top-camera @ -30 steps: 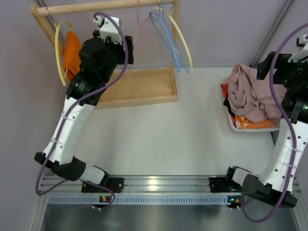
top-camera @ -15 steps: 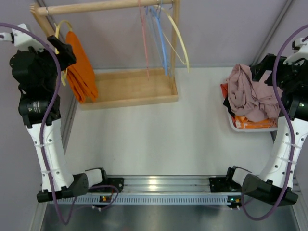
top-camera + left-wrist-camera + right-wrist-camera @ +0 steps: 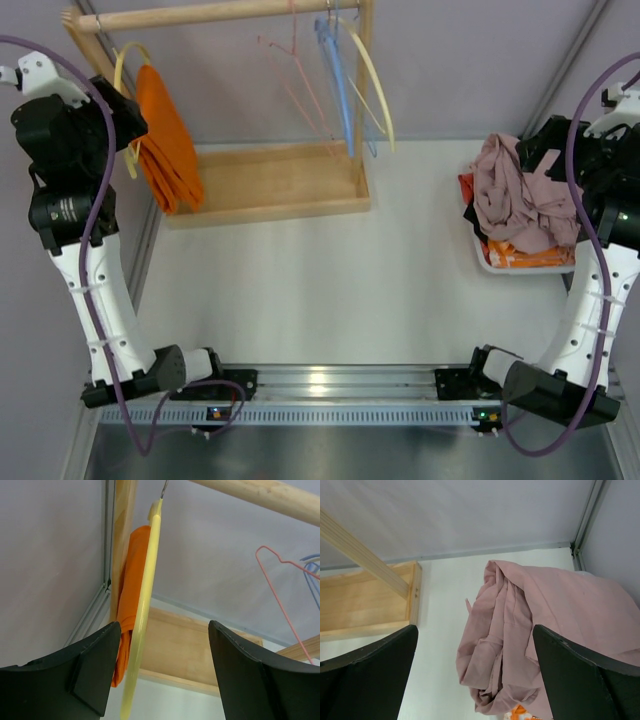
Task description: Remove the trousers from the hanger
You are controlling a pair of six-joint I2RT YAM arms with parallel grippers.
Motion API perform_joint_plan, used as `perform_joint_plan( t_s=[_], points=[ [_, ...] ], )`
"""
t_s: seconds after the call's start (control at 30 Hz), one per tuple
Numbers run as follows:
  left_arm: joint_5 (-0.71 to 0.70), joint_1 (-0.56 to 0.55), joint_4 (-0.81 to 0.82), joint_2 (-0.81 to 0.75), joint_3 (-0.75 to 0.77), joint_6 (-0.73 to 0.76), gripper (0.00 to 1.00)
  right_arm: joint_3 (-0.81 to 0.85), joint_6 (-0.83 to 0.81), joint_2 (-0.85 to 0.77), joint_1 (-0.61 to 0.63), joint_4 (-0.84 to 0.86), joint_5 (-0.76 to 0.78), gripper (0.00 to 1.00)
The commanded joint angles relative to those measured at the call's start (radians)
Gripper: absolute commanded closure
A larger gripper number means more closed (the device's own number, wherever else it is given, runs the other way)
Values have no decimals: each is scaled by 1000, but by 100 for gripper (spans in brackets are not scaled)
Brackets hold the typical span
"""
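Bright orange trousers [image 3: 166,130] hang folded over a yellow hanger [image 3: 124,100] at the left end of the wooden rail [image 3: 210,14]. My left gripper [image 3: 128,118] is raised just left of them and is open. In the left wrist view, the yellow hanger [image 3: 142,605] and the orange trousers [image 3: 129,595] stand ahead between the fingers, close to the left finger [image 3: 95,665]; left gripper [image 3: 165,630]. Dusty pink trousers [image 3: 525,190] lie heaped in the white tray [image 3: 482,258] at the right. My right gripper [image 3: 548,148] hovers open above that pink heap [image 3: 520,630], holding nothing; right gripper [image 3: 475,629].
The wooden rack has a boxed base [image 3: 270,182] and an upright post [image 3: 364,70]. A pink wire hanger [image 3: 300,70], blue hangers [image 3: 338,80] and a second yellow hanger [image 3: 376,80] hang bare near the post. Orange cloth [image 3: 525,258] lies under the pink heap.
My left arm swung from the middle of the rack out to the far left, uncovering the orange trousers. The bare pink wire hanger is swinging. The right arm has barely moved.
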Motion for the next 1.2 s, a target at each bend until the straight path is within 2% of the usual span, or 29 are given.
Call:
perform_joint_plan(
  t_s=[0.0,0.37,0.63,0.9,1.03,1.17],
  points=[
    [5,7,-36,68,62,46,23,3,-19,-38,-15,50,-5,1],
    [40,8,-34,229,188,69,24,-23,-16,-50,-15,61,4,1],
    [54,8,-36,346,300,52,32,-57,-16,-60,-15,70,12,1],
    [71,7,-36,385,304,93,39,-66,-24,-60,-15,74,21,0],
    [53,7,-34,378,281,106,49,-72,-12,-60,-15,79,21,1],
    [56,7,-33,374,287,103,66,-88,-7,-67,-15,85,21,1]
  ],
)
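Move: The near arm of the yellow hanger, seen almost edge-on, is about 12 cm ahead of the left hand, 3 cm to its left and 5 cm lower. The orange trousers hang on it some 10 cm farther out than that near arm, 3 cm more to the left and about 5 cm lower. The pink hanger is roughly 22 cm ahead and 23 cm to the right, near hand height. From the right hand, the yellow hanger's near arm lies some 68 cm left, 10 cm ahead and a little above. The left fingers come to straddle the near arm of the yellow hanger and narrow around it to about half their starting gap, though a firm grip can't be made out. The hand gets there by pushing forward about 11 cm and sinking some 5 cm, the fingers tipping down roughly 10 degrees; the forward travel ends before most of the closing is done. ##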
